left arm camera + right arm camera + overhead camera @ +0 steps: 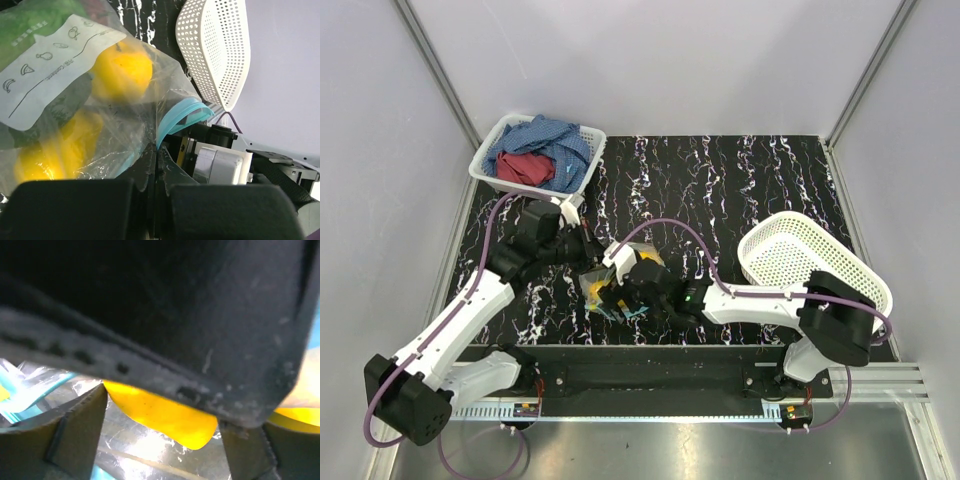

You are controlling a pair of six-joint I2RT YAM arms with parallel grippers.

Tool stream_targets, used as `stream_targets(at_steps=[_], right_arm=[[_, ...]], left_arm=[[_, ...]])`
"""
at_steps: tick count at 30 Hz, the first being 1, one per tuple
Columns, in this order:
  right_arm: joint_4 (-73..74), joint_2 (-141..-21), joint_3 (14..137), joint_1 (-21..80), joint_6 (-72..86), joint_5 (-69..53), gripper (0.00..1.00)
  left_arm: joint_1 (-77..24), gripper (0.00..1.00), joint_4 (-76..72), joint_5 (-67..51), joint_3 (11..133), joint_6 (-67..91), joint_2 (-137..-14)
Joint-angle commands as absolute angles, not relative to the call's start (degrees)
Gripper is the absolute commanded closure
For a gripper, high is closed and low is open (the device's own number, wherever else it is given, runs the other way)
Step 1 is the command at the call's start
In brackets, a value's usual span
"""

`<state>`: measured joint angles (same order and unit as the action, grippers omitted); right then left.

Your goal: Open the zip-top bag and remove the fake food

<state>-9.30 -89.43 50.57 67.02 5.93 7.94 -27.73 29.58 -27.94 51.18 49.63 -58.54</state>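
The zip-top bag point(603, 292) lies crumpled near the front middle of the table, between both grippers. My left gripper point(590, 258) point(158, 152) is shut on the clear edge of the zip-top bag point(125, 120), just below the teal zip strip point(182, 114), which curls open. Behind the plastic and the white label point(50, 70) lie two yellow lemons point(122, 70) point(60, 150) and a green piece point(30, 20). My right gripper point(623, 287) point(161, 407) stands wide open at the bag's mouth. A yellow lemon point(165, 417) fills the gap between its fingertips point(82, 425); a dark body close to the lens hides the rest.
A white perforated oval basket point(840, 255) point(215, 45) lies tilted at the right of the black marbled table point(720, 180). A white basket point(485, 165) with blue and red cloths stands at the back left. Grey walls close in on three sides.
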Motion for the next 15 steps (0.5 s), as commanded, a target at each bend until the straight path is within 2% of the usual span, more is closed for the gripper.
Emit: stream_targets(at_steps=[1, 4, 7, 11, 13, 15], right_arm=[[-11.07, -90.44, 53.0, 67.15, 5.01, 10.2, 0.24], [-10.2, -89.48, 53.09, 67.15, 4.92, 8.97, 0.53], [-8.88, -87.81, 53.0, 67.15, 5.27, 7.3, 0.78], [-6.42, -84.47, 51.6, 67.15, 6.06, 7.82, 0.95], [-5.8, -82.1, 50.81, 67.15, 6.42, 8.35, 0.96], [-4.67, -80.95, 50.19, 67.15, 6.15, 6.78, 0.9]], left_arm=[[-28.13, 1.0, 26.8, -29.53, 52.03, 50.01, -57.22], [-28.13, 1.0, 27.33, -29.44, 52.56, 49.22, -57.13], [-28.12, 1.0, 27.95, -29.44, 53.0, 48.34, -57.04], [-28.04, 1.0, 28.91, -29.71, 53.35, 46.85, -56.87], [-28.04, 1.0, 29.09, -29.79, 53.61, 45.97, -56.87], [-27.95, 1.0, 29.18, -30.41, 53.88, 45.18, -57.39]])
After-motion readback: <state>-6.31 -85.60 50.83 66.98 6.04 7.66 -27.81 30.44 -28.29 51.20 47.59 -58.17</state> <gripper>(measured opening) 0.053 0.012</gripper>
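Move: The long yellow food in the open bag lies just past the right hand's spread fingertips, about 2 cm ahead, 2 cm left and 3 cm below. The round yellow food sits some 6 cm ahead of that hand, 4 cm to its right and 3 cm below; the bag's blue zip edge runs about 4 cm behind and 1 cm right, near hand height. From the left hand, the long food is roughly 3 cm back, 2 cm right and 12 cm below. Over the long yellow food, deep in the bag, the right gripper closes from nearly wide open to almost shut, holding its place and angle at first, then rising about 2 cm as the fingertips come together. The left gripper stays put and keeps its pinch on the bag's rim, holding the mouth up beside the right hand. ##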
